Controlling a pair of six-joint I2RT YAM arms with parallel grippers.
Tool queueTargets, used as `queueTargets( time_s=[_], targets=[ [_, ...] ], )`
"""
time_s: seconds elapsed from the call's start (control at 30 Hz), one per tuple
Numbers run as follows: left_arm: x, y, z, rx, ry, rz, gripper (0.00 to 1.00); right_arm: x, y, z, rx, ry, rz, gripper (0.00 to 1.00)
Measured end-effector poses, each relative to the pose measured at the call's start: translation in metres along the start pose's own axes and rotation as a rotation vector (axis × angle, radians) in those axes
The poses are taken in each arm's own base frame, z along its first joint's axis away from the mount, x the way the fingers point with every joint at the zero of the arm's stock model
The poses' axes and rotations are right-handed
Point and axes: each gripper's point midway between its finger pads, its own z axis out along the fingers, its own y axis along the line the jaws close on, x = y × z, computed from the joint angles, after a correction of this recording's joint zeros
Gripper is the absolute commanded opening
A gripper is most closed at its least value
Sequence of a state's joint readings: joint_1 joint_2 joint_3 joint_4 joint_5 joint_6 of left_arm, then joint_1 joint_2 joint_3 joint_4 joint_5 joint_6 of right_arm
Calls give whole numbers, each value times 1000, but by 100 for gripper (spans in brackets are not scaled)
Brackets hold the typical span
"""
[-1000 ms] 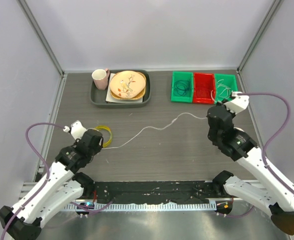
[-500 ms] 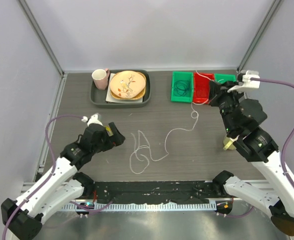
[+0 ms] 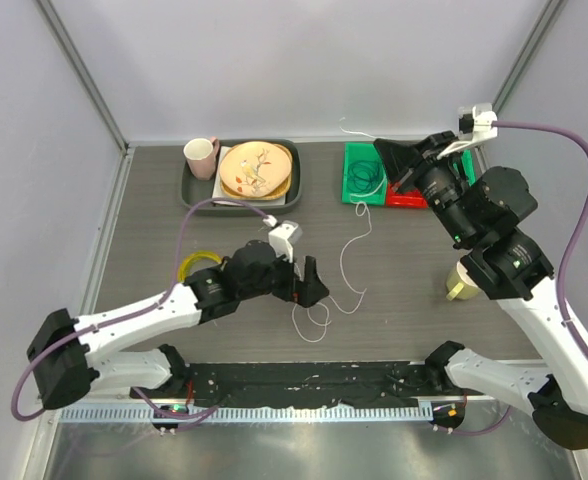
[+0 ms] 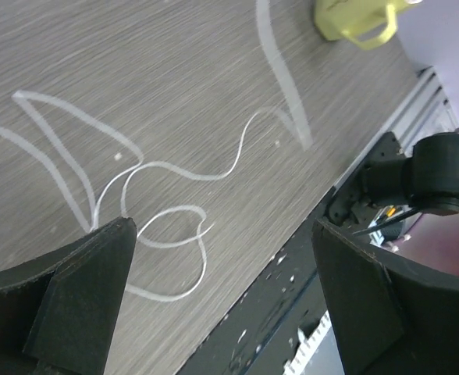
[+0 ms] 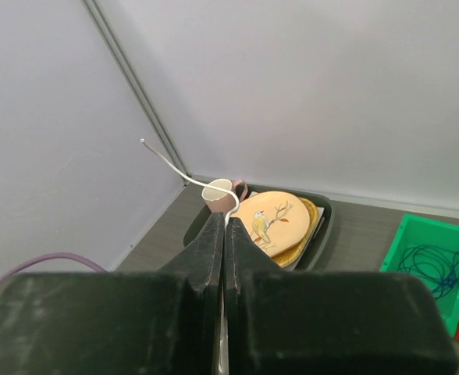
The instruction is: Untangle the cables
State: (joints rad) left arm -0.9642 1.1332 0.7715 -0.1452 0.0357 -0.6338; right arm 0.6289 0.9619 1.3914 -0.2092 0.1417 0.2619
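A thin white cable [image 3: 320,313] lies in loops on the table and rises past the middle [image 3: 357,218] to my right gripper [image 3: 384,150]. That gripper is raised near the trays and shut on the cable. In the right wrist view the cable's free end [image 5: 176,171] curls out from the closed right gripper [image 5: 224,220]. My left gripper [image 3: 310,283] is open and empty, just left of the loops. In the left wrist view the loops [image 4: 169,231] lie beyond the open left gripper [image 4: 222,308]. A dark blue cable [image 3: 363,176] is coiled in a green tray [image 3: 351,192].
A red tray [image 3: 408,194] stands beside the green one. A dark tray [image 3: 194,198] holds a plate [image 3: 256,168] and a pink mug [image 3: 200,156]. A yellow wire ring [image 3: 196,262] lies at the left. A yellowish object [image 3: 460,288] sits at the right.
My left arm swung right to the middle of the table, beside the loops. My right gripper rose and moved back-left, drawing the white cable up; the loops slid right.
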Motion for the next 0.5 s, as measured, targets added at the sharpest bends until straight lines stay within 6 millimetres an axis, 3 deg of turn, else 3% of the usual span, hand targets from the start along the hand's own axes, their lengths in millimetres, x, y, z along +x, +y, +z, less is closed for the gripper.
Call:
queueTargets(
  time_s=[0.2,0.27,0.3,0.33,0.37,0.5],
  targets=[
    [-11,-32,42,74,-54,32,98,6,-2,8,27,-1,79,1],
    [-22,-36,61,48,-74,21,76,4,-3,9,35,-15,104,1],
    [-28,-36,71,30,-86,17,60,4,-3,9,40,-21,112,1],
    [-34,-35,80,8,-98,12,16,2,-4,8,42,-27,119,1],
    [-36,-34,88,-11,-102,-1,0,2,-5,8,49,-32,126,1],
    [-47,-31,107,-83,-93,-10,0,-7,-10,2,77,-61,135,1]
  ],
)
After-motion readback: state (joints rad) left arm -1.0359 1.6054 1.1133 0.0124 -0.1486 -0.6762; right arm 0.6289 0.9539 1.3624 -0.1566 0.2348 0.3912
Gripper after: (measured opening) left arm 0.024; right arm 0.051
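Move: The stretch of white cable hanging from the right gripper passes about 6 cm ahead of the left hand and 10 cm to its right, roughly level with it. The cable's loose loops lie on the table about 17 cm below this hand, some 3 cm to its right; the yellow mug stands about 38 cm to the right, 8 cm ahead and 13 cm lower. From the right hand, that stretch hangs about 33 cm below, 2 cm back and 3 cm to the left. The left fingers close from wide open to shut and pinch the hanging white cable between their tips, after the hand has swept about 10 cm right, curving forward some 6 cm on the way, at almost constant height. The right gripper keeps its grip on the cable up high, nearly in place, rolling about 10 degrees with its left side rising. ##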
